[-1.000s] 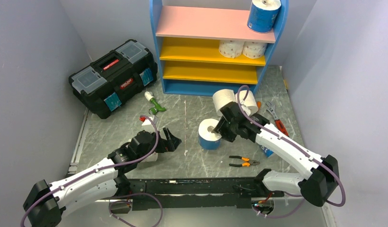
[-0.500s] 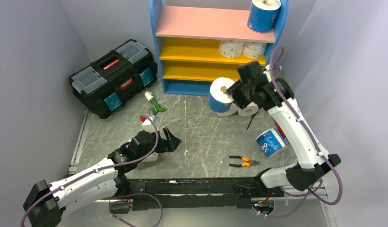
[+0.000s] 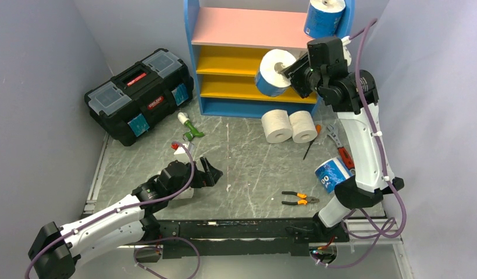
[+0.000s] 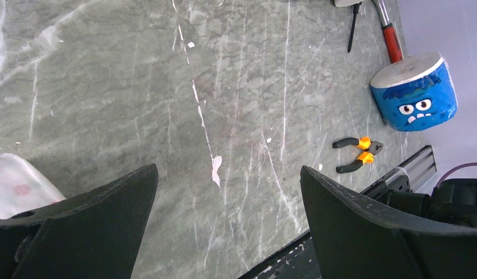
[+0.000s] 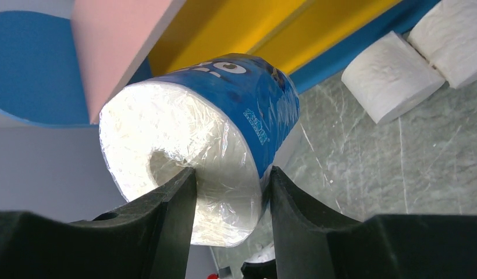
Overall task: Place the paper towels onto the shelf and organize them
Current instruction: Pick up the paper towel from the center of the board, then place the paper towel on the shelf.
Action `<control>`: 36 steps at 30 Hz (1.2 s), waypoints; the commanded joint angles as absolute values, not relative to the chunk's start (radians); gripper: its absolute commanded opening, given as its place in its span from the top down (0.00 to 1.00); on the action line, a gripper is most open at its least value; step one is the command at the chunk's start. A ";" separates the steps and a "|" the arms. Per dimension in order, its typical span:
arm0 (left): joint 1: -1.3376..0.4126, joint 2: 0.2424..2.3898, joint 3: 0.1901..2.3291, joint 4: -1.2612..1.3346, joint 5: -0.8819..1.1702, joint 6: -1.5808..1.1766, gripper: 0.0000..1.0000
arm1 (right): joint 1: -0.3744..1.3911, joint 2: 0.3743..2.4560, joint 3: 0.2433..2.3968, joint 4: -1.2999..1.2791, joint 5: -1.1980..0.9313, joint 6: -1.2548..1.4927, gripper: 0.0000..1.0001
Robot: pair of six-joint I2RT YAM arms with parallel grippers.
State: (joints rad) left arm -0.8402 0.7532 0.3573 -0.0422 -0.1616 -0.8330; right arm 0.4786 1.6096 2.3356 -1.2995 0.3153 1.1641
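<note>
My right gripper [image 3: 294,74] is shut on a blue-wrapped paper towel roll [image 3: 274,72], held up in front of the shelf [image 3: 191,52] at the level of its upper yellow board. In the right wrist view one finger sits in the roll's core and the other presses the blue wrap [image 5: 248,99]; the gripper [image 5: 231,174] is below the pink board [image 5: 120,40]. Another blue roll [image 3: 324,17] stands on the pink top board. Two white rolls [image 3: 276,125] [image 3: 303,126] lie on the floor before the shelf, and a blue roll [image 3: 332,174] lies at the right. My left gripper [image 3: 216,174] [image 4: 227,171] hangs open over bare floor.
A black toolbox [image 3: 140,96] stands at the left, a green pipe piece with a white end near it. Orange-handled pliers [image 3: 300,199] [image 4: 355,154], a red-handled wrench [image 3: 341,148] and a thin screwdriver [image 3: 309,148] lie on the right floor. A white thing with pink marks [image 4: 15,186] lies beyond my left finger.
The right arm has lifted the blue roll off the floor and carried it up and back to the shelf's front. The left arm has stayed still.
</note>
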 commanded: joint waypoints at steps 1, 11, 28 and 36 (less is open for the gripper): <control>-0.841 0.752 0.356 -0.068 -0.156 -0.827 0.01 | 0.462 1.600 2.377 -1.196 0.356 1.122 1.00; -0.840 0.774 0.365 -0.071 -0.153 -0.819 0.01 | 0.458 1.584 2.358 -0.984 0.485 1.067 1.00; -0.839 0.776 0.368 -0.088 -0.163 -0.822 0.01 | 0.436 1.616 2.344 -0.804 0.621 1.040 1.00; -0.839 0.788 0.370 -0.083 -0.158 -0.822 0.01 | 0.403 1.654 2.363 -0.774 0.601 1.083 1.00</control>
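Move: My right hand already holds the blue paper towel by its rim. The free spot for it on the pink top shelf is straight ahead, about 13 cm, and 2 cm higher. The shelved blue roll is 10 cm right of that spot, level with it; the two patterned rolls on the yellow shelf below are 13 cm ahead and 14 cm below my hand, one straight ahead, the other 9 cm right. From my idle left hand the spot is roughly 28 cm ahead, 20 right, 33 up. With my right hand I keep the rim pinched and carry the paper towel up about 8 cm, forward some 7 cm and a bit to the right, towards the gap left of the shelved blue roll. I tip the fingers up about 20 degrees and turn clockwise, then end by pushing on forward while sinking slightly. ##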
